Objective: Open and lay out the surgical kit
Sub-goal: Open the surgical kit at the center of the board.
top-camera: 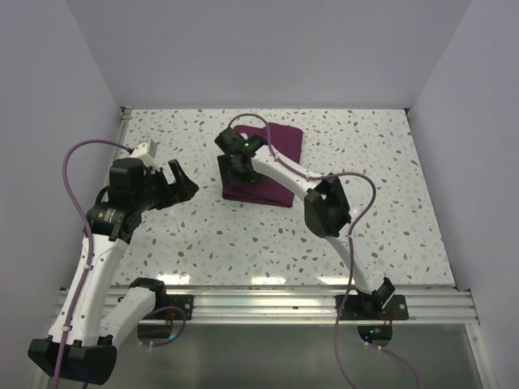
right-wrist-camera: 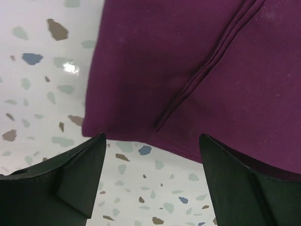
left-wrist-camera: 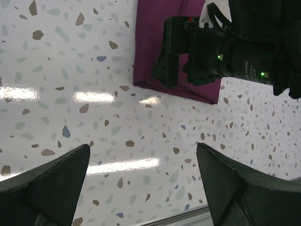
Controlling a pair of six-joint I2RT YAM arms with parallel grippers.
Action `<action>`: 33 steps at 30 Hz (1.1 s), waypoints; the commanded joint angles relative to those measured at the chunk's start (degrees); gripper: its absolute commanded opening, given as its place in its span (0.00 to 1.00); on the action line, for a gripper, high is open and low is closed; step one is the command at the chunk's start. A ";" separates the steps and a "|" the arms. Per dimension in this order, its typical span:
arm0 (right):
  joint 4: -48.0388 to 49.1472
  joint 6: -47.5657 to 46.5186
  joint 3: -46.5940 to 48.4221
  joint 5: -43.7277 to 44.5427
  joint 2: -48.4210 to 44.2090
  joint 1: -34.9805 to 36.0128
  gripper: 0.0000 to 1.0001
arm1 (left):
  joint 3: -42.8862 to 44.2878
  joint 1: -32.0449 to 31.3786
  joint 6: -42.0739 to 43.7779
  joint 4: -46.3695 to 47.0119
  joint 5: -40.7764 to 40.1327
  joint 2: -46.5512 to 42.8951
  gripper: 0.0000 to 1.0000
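The surgical kit (top-camera: 284,142) is a folded dark purple cloth bundle lying flat at the middle back of the speckled table; whatever is inside is hidden. My right gripper (top-camera: 230,172) hangs over the bundle's left side. In the right wrist view that gripper (right-wrist-camera: 153,141) is open, its fingertips straddling the cloth's near edge (right-wrist-camera: 188,70), where a fold seam runs diagonally, and nothing is between them. My left gripper (top-camera: 183,185) is open above bare table, left of the bundle. Its own view shows the cloth (left-wrist-camera: 155,47) and the right arm's black wrist (left-wrist-camera: 225,56) ahead of the left gripper (left-wrist-camera: 143,150).
The speckled table (top-camera: 381,203) is walled at the back and on both sides. A metal rail (top-camera: 268,304) carrying both arm bases runs along the near edge, and a strip of it (left-wrist-camera: 178,217) shows below the left fingers. A purple cable (top-camera: 73,186) loops beside the left arm.
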 commanded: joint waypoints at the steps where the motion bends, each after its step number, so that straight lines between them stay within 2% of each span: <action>1: -2.40 3.68 1.79 3.08 1.27 -1.24 0.83 | 0.84 -1.21 2.09 -2.01 -1.29 -0.93 0.99; 5: -1.70 5.09 1.08 4.13 3.55 -1.94 0.77 | 1.19 -2.27 3.15 -3.07 -2.44 -0.85 0.99; 7: -1.43 5.88 1.00 3.96 5.05 -2.12 0.72 | 1.45 -2.62 3.50 -3.77 -2.88 -0.85 0.99; 13: -0.99 7.46 0.38 2.73 7.42 -2.56 0.44 | 1.98 -4.03 4.29 -4.74 -4.55 -0.06 1.00; 14: -1.08 7.55 0.12 2.73 7.25 -2.65 0.35 | 1.98 -4.20 4.29 -4.74 -4.55 0.12 1.00; 16: -1.08 7.64 -0.76 2.82 6.64 -2.47 0.27 | 1.98 -4.47 4.29 -4.48 -4.46 0.47 1.00; 17: -1.17 7.73 -1.02 2.82 5.51 -2.73 0.19 | 1.98 -4.55 4.20 -4.39 -4.46 0.73 1.00; 20: -2.22 7.29 -1.99 3.52 1.74 -3.08 0.10 | 1.54 -4.64 3.94 -3.86 -4.37 1.26 1.00; 25: -3.81 5.10 -5.85 7.55 -7.85 -4.84 0.00 | 2.77 -4.64 4.55 -2.45 -6.65 2.49 1.00; 30: -3.72 3.25 -15.86 9.93 -19.96 -8.00 0.00 | 5.93 -4.64 6.40 -1.40 -10.17 7.67 1.00; 33: -3.28 2.54 -22.54 11.08 -24.20 -10.38 0.00 | 8.39 -4.64 7.63 -0.35 -13.16 11.62 1.00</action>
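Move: The surgical kit lies folded under the right hand. The near-left corner of its top flap, the spot to pinch, is about 2 cm ahead of that hand, 3 cm to its right and 5 cm below. The kit's own near-left corner lies some 6 cm left of the flap corner and 1 cm nearer; its near-right corner about 13 cm right and 4 cm nearer. From the left hand the flap corner is roughly 15 cm ahead, 9 cm right and 21 cm below. The right hand sinks about 5 cm onto the surgical kit while edging right and slightly forward, and its wide-open fingers close to pinch the near-left corner of the top flap. Keeping that pinch, it rises about 9 cm and carries the corner some 8 cm to the right across the kit, its wrist turning about 15 degrees clockwise in all, while the open left hand, touching nothing, settles about 2 cm lower and rolls slightly. ##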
